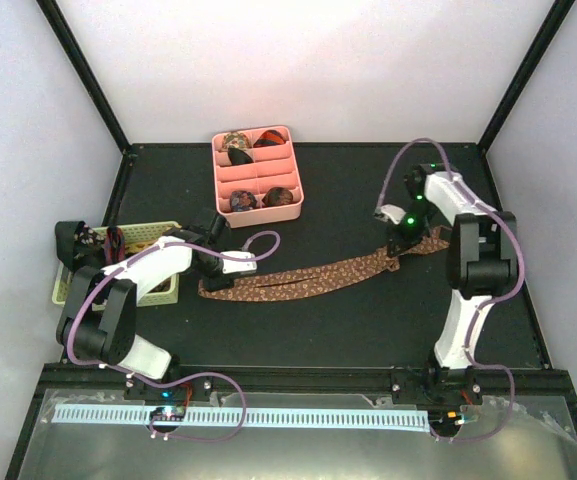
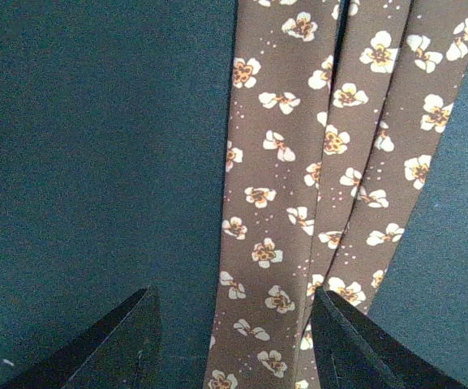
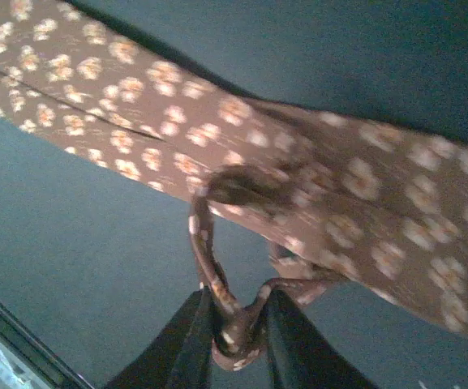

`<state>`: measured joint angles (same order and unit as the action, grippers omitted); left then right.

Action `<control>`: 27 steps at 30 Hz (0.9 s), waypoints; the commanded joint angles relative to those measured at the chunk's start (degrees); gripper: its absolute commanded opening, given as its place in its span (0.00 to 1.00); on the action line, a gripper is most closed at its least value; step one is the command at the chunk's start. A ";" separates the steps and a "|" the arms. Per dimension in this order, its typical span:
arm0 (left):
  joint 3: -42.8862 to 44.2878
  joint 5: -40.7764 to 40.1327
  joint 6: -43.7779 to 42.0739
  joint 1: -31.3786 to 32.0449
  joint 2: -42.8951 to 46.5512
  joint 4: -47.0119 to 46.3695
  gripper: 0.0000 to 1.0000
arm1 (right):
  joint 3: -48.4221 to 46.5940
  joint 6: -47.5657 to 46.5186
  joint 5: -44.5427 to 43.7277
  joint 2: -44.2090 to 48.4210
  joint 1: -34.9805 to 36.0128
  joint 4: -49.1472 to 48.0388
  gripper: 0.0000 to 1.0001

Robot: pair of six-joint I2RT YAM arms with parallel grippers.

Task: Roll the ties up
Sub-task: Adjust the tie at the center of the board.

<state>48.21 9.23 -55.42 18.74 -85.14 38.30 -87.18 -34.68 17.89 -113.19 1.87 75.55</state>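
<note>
A brown tie (image 1: 318, 277) with pale flowers lies stretched across the black table, folded back on itself at the left. My right gripper (image 3: 238, 328) is shut on a pinched fold of this tie (image 3: 242, 174) near its right end, by the gripper (image 1: 400, 243) in the top view. My left gripper (image 2: 235, 332) hovers open over the tie's doubled left part (image 2: 315, 154), one finger on each side of a strip, not touching it. In the top view the left gripper (image 1: 216, 265) is at the tie's left end. Several rolled ties (image 1: 243, 201) sit in the pink tray (image 1: 257, 172).
A pale basket (image 1: 128, 262) holding dark things stands at the left table edge, behind my left arm. The pink divided tray is at the back centre. Black frame posts (image 1: 86, 75) rise at the rear corners.
</note>
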 commanded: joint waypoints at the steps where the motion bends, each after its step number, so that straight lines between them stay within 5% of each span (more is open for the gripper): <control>1: -0.26 -0.11 0.48 0.20 0.30 -0.58 0.53 | -0.91 2.63 1.81 2.07 6.96 0.49 0.27; 6: -0.48 -0.14 0.57 0.22 0.85 -0.50 0.53 | -2.46 -0.54 9.59 2.74 7.47 5.25 0.41; 10: -0.46 -0.10 0.54 0.24 1.05 -0.29 0.53 | -2.25 -2.35 13.25 2.52 0.16 6.45 0.42; 14: -0.39 0.07 0.49 0.23 1.38 -0.20 0.53 | 1.76 -0.30 8.08 3.23 -3.45 1.48 0.43; 21: -0.42 0.03 0.48 0.24 1.64 -0.22 0.53 | 13.05 1.32 13.78 11.80 1.22 -7.99 0.54; 27: -0.60 -0.12 0.49 0.24 2.06 -0.07 0.54 | 21.13 4.89 10.02 16.64 10.49 -16.96 0.65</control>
<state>47.62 9.15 -55.33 18.74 -85.06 38.09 -69.65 -32.18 29.12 -98.35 8.14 66.35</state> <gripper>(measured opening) 0.534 0.627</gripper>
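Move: My right hand still pinches the tie's narrow strip between nearly shut fingertips, roughly 1 cm below the hand point. The middle of the tie's flat band lies about 19 cm to the left, 6 cm nearer my base and 5 cm down; its right end is around 13 cm to the right and 4 cm ahead, equally low. From my left hand, poised over the band's left end, the strip is some 48 cm to the right and 6 cm ahead. I shake the narrow strip loose: my right hand swings about 6 cm left along the tie, returns right by as much, then goes left again while drawing back some 5 cm towards my base and ending slightly higher. Its fingers spread from nearly shut to well over half open and come free of the strip, as the hand rolls about 10 degrees, left side up. ##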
